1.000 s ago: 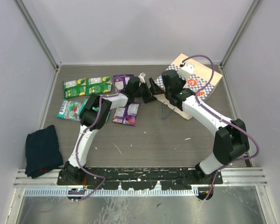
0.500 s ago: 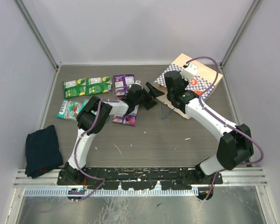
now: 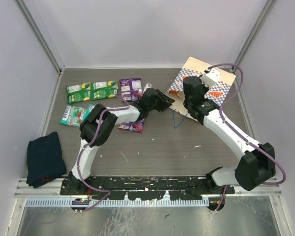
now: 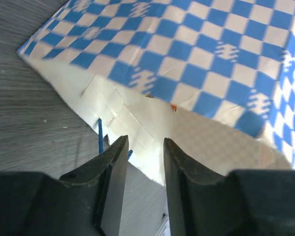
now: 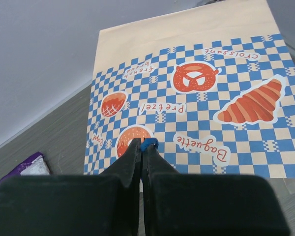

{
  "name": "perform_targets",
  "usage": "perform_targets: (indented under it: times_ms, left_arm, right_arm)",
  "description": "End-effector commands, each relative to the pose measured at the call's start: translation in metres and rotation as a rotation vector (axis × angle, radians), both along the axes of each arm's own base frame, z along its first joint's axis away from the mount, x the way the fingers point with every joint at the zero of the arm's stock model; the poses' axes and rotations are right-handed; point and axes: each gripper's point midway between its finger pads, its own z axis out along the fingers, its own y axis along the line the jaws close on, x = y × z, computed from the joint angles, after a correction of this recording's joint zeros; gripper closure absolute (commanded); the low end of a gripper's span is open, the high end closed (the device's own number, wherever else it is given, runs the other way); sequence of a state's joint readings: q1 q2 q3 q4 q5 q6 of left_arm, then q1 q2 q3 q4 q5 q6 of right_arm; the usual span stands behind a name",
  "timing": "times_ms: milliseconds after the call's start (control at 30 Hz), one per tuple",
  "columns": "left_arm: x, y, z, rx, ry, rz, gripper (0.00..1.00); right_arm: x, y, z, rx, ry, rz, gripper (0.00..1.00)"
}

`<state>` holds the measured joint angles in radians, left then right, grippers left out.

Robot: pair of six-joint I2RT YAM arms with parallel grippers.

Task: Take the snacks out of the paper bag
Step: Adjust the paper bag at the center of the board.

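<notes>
The paper bag lies on its side at the back right, blue-and-white checkered, its mouth toward the left. My right gripper sits over it, shut on a blue cord handle above the printed side. At the mouth hovers my left gripper, jaws a finger-width apart, nothing between them; the cream inner lip is just ahead. Several snacks lie on the table to the left: green packets, a purple one, a teal one, and another purple one under the left arm.
A dark blue cloth lies at the near left. The other blue cord trails on the table in front of the bag. Grey walls close in the left, back and right sides.
The left gripper has barely moved at the bag's mouth and its jaws have narrowed. The right gripper has drawn the handle right, and the bag has shifted with it.
</notes>
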<state>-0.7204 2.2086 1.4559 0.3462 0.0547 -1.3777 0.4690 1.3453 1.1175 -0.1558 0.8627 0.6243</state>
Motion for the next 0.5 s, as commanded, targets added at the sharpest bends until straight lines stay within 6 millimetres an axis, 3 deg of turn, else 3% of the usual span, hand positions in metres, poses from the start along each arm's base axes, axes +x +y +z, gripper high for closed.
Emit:
perform_targets:
  times_ms: [0, 100, 333, 467]
  left_arm:
    - [0.0, -0.013, 0.071, -0.06, -0.121, 0.005, 0.66]
    - [-0.004, -0.022, 0.074, -0.058, -0.113, 0.007, 0.62]
    - [-0.002, -0.045, 0.048, -0.044, -0.044, 0.031, 0.63]
    - [0.01, -0.035, 0.035, 0.04, -0.046, 0.052, 0.64]
  right_arm:
    - [-0.001, -0.021, 0.017, 0.005, -0.054, -0.048, 1.0]
    - [0.002, -0.023, 0.015, 0.002, -0.047, -0.041, 1.0]
    - [0.008, -0.021, 0.011, -0.041, -0.022, -0.029, 1.0]
    - [0.006, -0.021, 0.015, -0.097, -0.029, -0.02, 1.0]
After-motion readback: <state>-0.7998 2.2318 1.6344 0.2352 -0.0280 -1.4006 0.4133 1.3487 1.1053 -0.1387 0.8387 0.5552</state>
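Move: The paper bag lies on its side, mouth towards me; its middle is about 17 cm to my left hand's right, 9 cm ahead and 3 cm lower. The loose blue handle on the board is some 6 cm right and 6 cm back. One purple snack pack lies 21 cm left and 10 cm ahead, the other 20 cm left and 8 cm back. From my right hand the bag's middle is about 12 cm ahead, 4 cm right and 18 cm below. With the fingers still part-open, I bring my left hand up and to the right towards the bag's mouth, rising about 4 cm while going some 4 cm right, close to its checkered upper lip; whether it touches can't be seen. My right hand keeps its pinch on the bag's raised blue handle, shifts about 2 cm right, then holds there. ##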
